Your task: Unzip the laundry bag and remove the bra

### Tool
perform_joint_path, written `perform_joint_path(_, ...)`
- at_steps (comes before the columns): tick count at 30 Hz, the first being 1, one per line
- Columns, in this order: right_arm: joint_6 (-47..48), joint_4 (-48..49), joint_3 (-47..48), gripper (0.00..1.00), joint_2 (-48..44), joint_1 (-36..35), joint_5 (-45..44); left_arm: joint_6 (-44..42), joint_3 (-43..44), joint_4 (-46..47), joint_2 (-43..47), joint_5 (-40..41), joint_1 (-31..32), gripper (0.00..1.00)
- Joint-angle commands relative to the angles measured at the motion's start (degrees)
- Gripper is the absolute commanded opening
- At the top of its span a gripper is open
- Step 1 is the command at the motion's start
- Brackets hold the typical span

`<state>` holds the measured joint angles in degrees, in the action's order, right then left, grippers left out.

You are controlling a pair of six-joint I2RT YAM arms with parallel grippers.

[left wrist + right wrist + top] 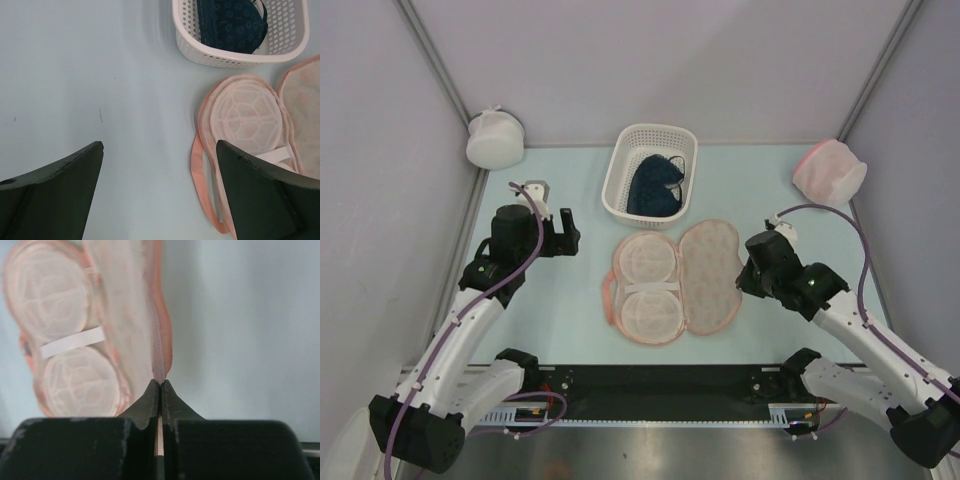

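Observation:
The laundry bag (710, 270) lies unzipped and spread flat in the middle of the table, its white mesh cup inserts facing up. The dark navy bra (655, 185) rests inside the white basket (618, 180) just behind the bag. My right gripper (745, 275) is shut on the pink right edge of the bag's flap (159, 340), pinched between the fingertips (150, 395). My left gripper (159, 147) hangs open over bare table left of the bag (245, 115), holding nothing. The bra (232, 22) and basket (235, 57) show at the top of the left wrist view.
A round white mesh pouch (495, 138) sits in the back left corner. A round pink-and-white mesh pouch (828, 170) sits at the back right. Grey walls close in the table on three sides.

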<state>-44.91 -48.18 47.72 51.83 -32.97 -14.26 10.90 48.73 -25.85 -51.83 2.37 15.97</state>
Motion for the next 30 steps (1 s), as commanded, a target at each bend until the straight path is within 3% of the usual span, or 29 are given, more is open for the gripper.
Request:
perform_joint_path(1, -1.3, 3.3, 5.3, 0.0, 2.1, -8.9, -4.1, -0.9, -0.1, 1.4, 1.5, -0.8, -0.5, 1.0)
perform_joint_path(6, -0.9, 9.0, 7.4, 0.0, 7.3, -20.0, -5.8, -1.0, -0.2, 1.4, 1.6, -1.1, -0.5, 1.0)
perform_joint_path(13, -0.6, 19.6, 8.3, 0.0, 15.9, -27.7, -4.1, -1.0, -0.4, 1.4, 2.1, -1.1, -0.6, 1.0)
perform_joint_path(21, -1.5, 32.4, 9.1, 0.0, 26.4, -30.6, 3.4, -1.2, -0.6, 1.2, 3.2, -0.8, -0.5, 1.0)
perform_joint_path(30, 0.3, 36.2, 13.3, 0.0, 36.8, -30.9, 6.3, -1.5, -1.0, 1.2, 3.8, -0.2, -0.5, 0.99)
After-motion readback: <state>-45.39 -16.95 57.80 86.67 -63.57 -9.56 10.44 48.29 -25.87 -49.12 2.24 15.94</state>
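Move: The right hand still pinches the outer edge of the laundry bag's opened cover, roughly 12 cm above the table. The bag's base, with its two mesh circles, is centred about 21 cm to its left and 3 cm ahead; the orange strap is some 31 cm left, level with it. The basket with the bra stands about 31 cm ahead and 20 cm left. From the left hand, the bag base is about 26 cm right and 9 cm back. Sweeping left by about 24 cm, the right hand carries the pinched edge of the cover across the bag's base towards its strap side, first rising a little, then sinking to end a few centimetres lower than it began. The wrist turns some 30 degrees counter-clockwise on the way, and the shut fingers keep their hold on the cloth. ##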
